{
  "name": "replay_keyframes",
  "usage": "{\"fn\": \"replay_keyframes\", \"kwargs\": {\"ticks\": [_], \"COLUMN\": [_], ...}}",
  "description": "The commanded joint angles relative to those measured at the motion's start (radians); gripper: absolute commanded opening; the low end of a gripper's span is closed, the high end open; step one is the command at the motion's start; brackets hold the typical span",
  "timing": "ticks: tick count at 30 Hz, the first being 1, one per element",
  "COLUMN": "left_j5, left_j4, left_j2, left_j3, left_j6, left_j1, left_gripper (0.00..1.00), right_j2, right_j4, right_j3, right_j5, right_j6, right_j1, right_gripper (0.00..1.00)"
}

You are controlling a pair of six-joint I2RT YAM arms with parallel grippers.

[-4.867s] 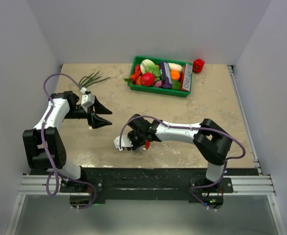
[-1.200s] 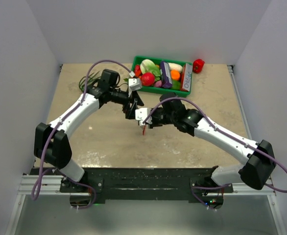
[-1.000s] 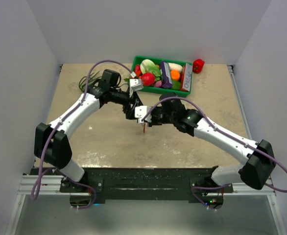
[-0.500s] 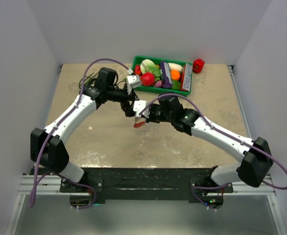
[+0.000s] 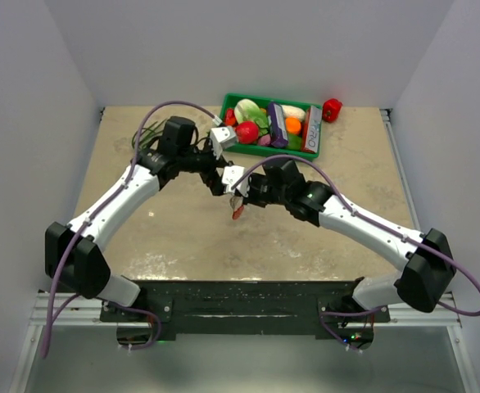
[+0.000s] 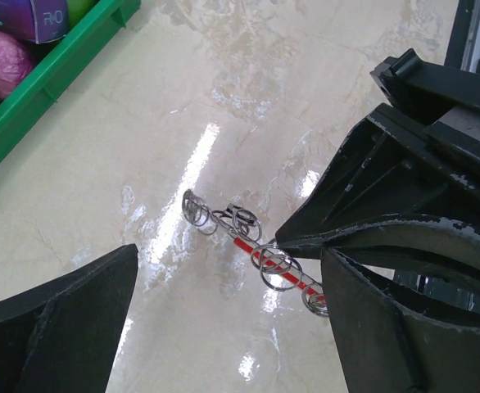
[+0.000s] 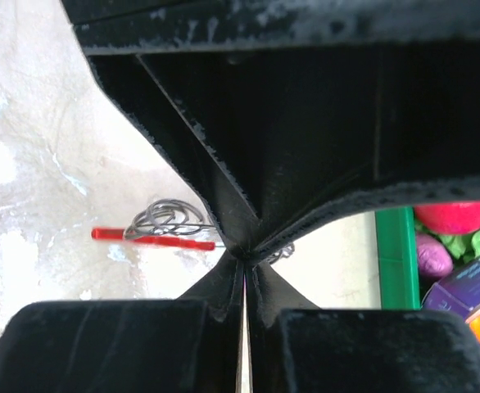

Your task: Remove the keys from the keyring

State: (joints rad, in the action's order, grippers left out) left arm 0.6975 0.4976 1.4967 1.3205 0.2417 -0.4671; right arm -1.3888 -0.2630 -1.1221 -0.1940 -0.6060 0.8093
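My right gripper (image 5: 238, 196) is shut on the keyring (image 6: 281, 268) and holds the bunch well above the tabletop. The bunch shows as several thin silvery loops strung along a red straight tag (image 6: 266, 260), and the tag (image 5: 237, 211) hangs below the right fingertips. In the right wrist view the loops (image 7: 168, 218) and red tag (image 7: 154, 237) lie left of the pinched right gripper (image 7: 244, 255). The keys are too small to tell apart from the loops. My left gripper (image 6: 230, 250) stands wide open with the bunch between its fingers, touching nothing. From above, the left gripper (image 5: 220, 176) sits right against the right one.
A green basket (image 5: 264, 150) of toy vegetables and a box stands at the back middle, close behind both grippers; its wall (image 6: 52, 78) shows in the left wrist view. A red toy pepper (image 5: 332, 109) lies beside it on the right.
The left arm has reached further in, bringing its open jaws around the bunch. The right gripper rose and shifted slightly right and back, and the red tag swung under it.
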Motion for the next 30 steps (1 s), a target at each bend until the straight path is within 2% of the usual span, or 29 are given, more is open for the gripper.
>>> {"fn": "replay_keyframes", "kwargs": {"ticks": [1,7,15,20,30], "left_j5": [0.004,0.023,0.207,0.166,0.086], "left_j4": [-0.191,-0.249,-0.269,-0.197,-0.172], "left_j2": [-0.122,-0.138,-0.150,-0.154,-0.188], "left_j3": [-0.023,-0.023,-0.027,-0.036,-0.067], "left_j6": [-0.038,-0.114,-0.162,-0.102,-0.058], "left_j1": [-0.022,0.018,0.047,0.047,0.047], "left_gripper": [0.98,0.98,0.99,0.99,0.99], "right_j2": [0.020,0.036,0.031,0.031,0.022], "right_j4": [0.113,0.119,0.165,0.180,0.188], "right_j3": [-0.050,-0.036,-0.016,-0.024,-0.042], "right_j5": [-0.028,-0.036,-0.004,0.024,0.039], "right_j6": [0.094,0.094,0.117,0.152,0.198], "right_j1": [-0.016,-0.025,-0.038,-0.056,-0.081], "right_gripper": [0.00,0.00,0.00,0.00,0.00]}}
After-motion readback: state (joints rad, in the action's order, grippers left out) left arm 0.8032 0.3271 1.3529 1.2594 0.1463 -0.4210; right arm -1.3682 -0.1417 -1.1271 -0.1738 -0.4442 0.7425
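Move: The keyring, pinched in the right fingers, has its middle about 3 cm back from the left hand point, 3 cm to its right and 3 cm lower; from the right hand point it lies some 3 cm back, 1 cm left and 1 cm below. The right fingertips are roughly 2 cm back, 4 cm right and 3 cm below the left hand. The green crate stands about 18 cm ahead of the left hand, 13 cm to its right and 15 cm below. The keyring stays pinched in the shut right fingers, which lift it about 3 cm, then carry it some 3 cm forward while tilting their tips up and turning roughly 10 degrees clockwise. The left hand, fingers still wide open, rises over 7 cm away from the keyring, tipping its fingertips up, then eases back and sinks slightly. ##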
